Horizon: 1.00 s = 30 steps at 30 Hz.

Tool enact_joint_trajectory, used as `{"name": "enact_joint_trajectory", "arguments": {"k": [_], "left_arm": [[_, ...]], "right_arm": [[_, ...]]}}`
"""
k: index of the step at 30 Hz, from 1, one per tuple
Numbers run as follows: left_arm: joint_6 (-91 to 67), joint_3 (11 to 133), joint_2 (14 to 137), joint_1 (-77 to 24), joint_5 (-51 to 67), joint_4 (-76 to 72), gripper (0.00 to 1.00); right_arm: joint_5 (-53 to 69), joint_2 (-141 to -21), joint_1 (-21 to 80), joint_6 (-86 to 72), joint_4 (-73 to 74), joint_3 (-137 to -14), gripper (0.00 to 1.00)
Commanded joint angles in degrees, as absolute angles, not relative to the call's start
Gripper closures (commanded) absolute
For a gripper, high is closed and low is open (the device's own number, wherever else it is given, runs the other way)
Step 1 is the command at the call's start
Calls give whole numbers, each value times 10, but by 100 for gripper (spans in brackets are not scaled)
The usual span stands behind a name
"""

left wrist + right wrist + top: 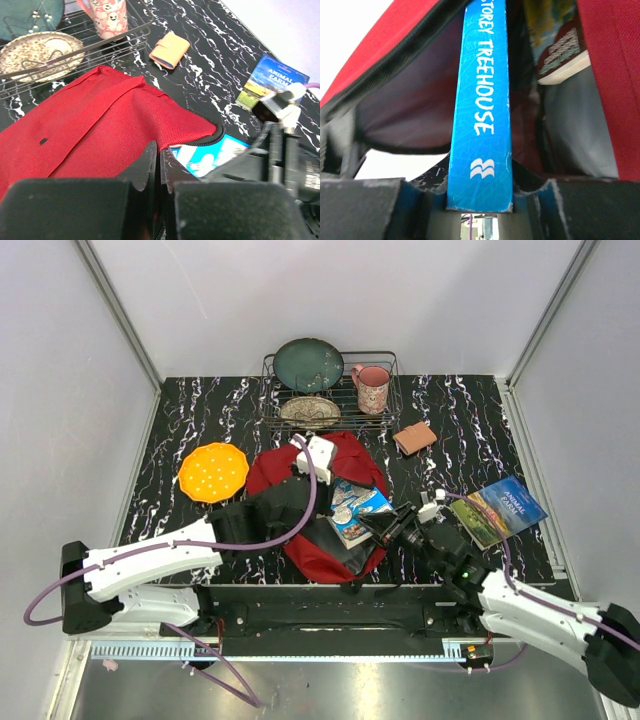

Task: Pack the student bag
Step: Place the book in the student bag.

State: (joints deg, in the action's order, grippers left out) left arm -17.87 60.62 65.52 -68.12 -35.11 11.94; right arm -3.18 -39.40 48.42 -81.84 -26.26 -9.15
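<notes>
The red student bag (355,458) lies in the middle of the table with its opening lifted. My left gripper (325,475) is shut on the bag's zipper edge and holds the red flap (100,125) up; its fingers (150,165) pinch the fabric. My right gripper (388,525) is shut on a blue book (355,508) by its spine (482,115), reading "Storey Treehouse". The book's far end is inside the bag's opening, under the red fabric (610,75). The blue book also shows in the left wrist view (210,155). Another book (560,55) lies inside the bag.
A wire dish rack (385,415) at the back holds a green plate (308,362), a patterned plate (310,410) and a pink mug (372,388). An orange disc (213,472) lies left. A tan wallet (414,438) and an "Animal Farm" book (498,510) lie right.
</notes>
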Motion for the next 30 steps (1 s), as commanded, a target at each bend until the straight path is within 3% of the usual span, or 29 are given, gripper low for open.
{"name": "enact_joint_trajectory", "arguments": {"k": [1, 20, 22, 30], "left_arm": [[-178, 664, 673, -703, -332, 59, 100], [-146, 695, 691, -713, -390, 93, 100], [-142, 689, 679, -711, -388, 98, 100], [-170, 621, 607, -678, -291, 59, 100]], "right_arm": [[-69, -467, 483, -820, -354, -132, 100], [-117, -854, 484, -795, -601, -271, 100], [-113, -874, 484, -792, -605, -279, 90], [-127, -971, 484, -774, -599, -327, 71]]}}
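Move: The right hand pinches the blue book's spine end; the student bag's middle, beyond its open mouth, lies about 8 cm ahead of it, 12 cm left and 12 cm below. The brown wallet is some 27 cm ahead and 13 cm right, the animal book about 7 cm ahead and 38 cm right, both roughly 15 cm lower. The left hand holds up the bag's red flap; the bag's middle lies about 5 cm ahead, 1 cm left and 21 cm below it. Left keeps the flap up; right slides the book some 15 cm forward-left and down into the bag. ##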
